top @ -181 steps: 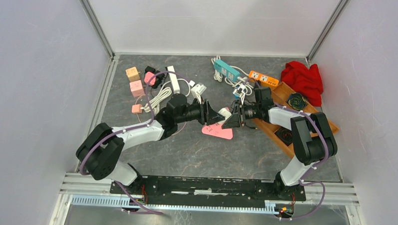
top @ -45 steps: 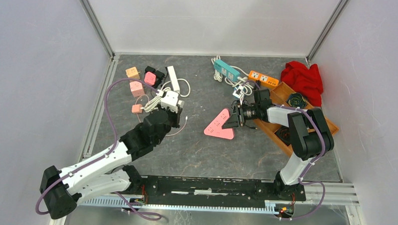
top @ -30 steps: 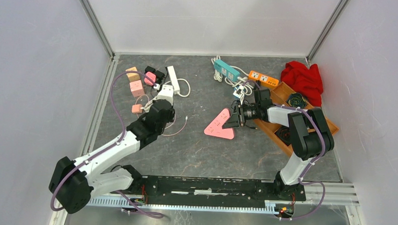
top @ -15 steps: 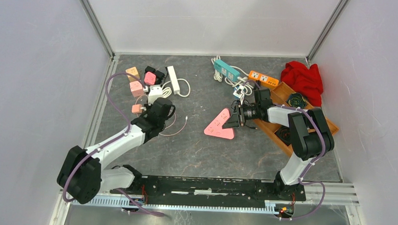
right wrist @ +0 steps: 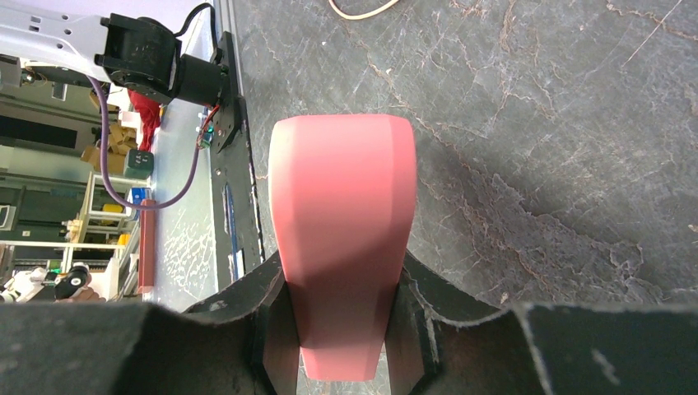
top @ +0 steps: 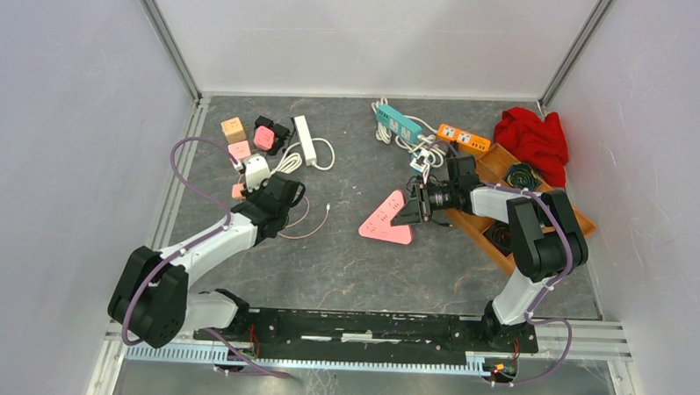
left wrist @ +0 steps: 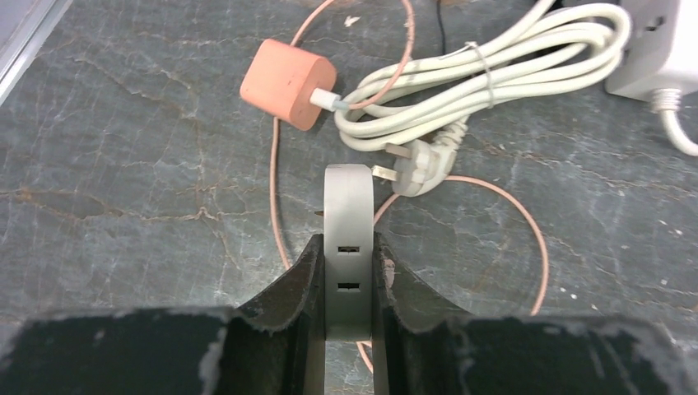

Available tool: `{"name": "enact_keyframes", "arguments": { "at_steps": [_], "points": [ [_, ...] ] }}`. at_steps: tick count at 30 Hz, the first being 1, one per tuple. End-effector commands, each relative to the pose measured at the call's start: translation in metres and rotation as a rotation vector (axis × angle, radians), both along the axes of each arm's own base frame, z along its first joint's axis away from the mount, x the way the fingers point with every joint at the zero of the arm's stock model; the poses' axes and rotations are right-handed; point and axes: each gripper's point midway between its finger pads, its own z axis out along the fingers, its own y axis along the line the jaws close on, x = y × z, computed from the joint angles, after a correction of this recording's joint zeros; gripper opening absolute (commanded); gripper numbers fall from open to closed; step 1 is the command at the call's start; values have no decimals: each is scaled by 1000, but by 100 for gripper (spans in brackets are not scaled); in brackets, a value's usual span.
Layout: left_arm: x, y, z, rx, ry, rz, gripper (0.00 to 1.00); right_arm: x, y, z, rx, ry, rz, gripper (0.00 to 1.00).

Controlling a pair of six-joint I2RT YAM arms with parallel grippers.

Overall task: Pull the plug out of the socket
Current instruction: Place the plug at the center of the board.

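The plug [top: 257, 170] is a white-grey block with two small slots on its edge, and my left gripper [top: 264, 184] is shut on it above the left part of the table. In the left wrist view the plug [left wrist: 348, 214] stands clamped between both fingers of the left gripper [left wrist: 348, 245]. It is apart from the socket. The socket [top: 383, 221] is a pink triangular block at the table's middle. My right gripper [top: 414, 208] is shut on its right corner. From the right wrist, the socket [right wrist: 342, 197] fills the gap of the right gripper [right wrist: 342, 267].
Below the held plug lie a salmon adapter [left wrist: 288, 82], a coiled white cable [left wrist: 477, 74] and a thin pink cable [left wrist: 276, 206]. A white strip [top: 305, 140], teal strip [top: 398, 123], orange strip [top: 463, 136], red cloth [top: 533, 138] and wooden tray [top: 482, 228] sit at the back and right.
My left arm has swung left across the table with the white plug in its grip, away from the pink socket. The right arm and the socket have not moved.
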Motion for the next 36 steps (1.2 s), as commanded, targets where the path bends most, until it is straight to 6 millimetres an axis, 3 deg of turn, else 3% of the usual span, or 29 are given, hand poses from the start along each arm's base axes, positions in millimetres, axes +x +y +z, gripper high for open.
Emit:
{"name": "enact_keyframes", "arguments": {
  "at_steps": [1, 13, 20, 31, 36],
  "points": [
    [2, 14, 2, -17, -50, 133, 2, 10, 5, 32, 65, -108, 31, 0],
    [7, 23, -11, -23, 5, 199, 10, 10, 5, 32, 66, -108, 31, 0],
    [6, 27, -20, -31, 33, 230, 41, 9, 4, 35, 70, -113, 32, 0],
    [8, 28, -22, -4, 80, 245, 45, 8, 5, 39, 79, -117, 39, 0],
    [7, 27, -13, -15, 64, 229, 73, 9, 5, 39, 79, -119, 37, 0]
  ]
}}
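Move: The left fingers hold the white plug on edge, roughly 6 cm above the table. The bare patch it goes to lies almost below, some 2 cm to the left and level fore and aft. At table height, the peach charger is about 5 cm ahead and 6 cm left, the three-pin plug about 4 cm ahead and 1 cm right, and the white coil roughly 9 cm ahead and 2 cm right. From the right hand, that patch is about 37 cm left, level fore and aft, 6 cm down. The left fingers let go of the white plug on the table, spreading from a narrow grip to well over half open. Beforehand the hand sinks some 4 cm towards the bare patch behind the peach charger and the coil, shifting about 2.5 cm left while turning 10 degrees counter-clockwise and tipping slightly further down. ##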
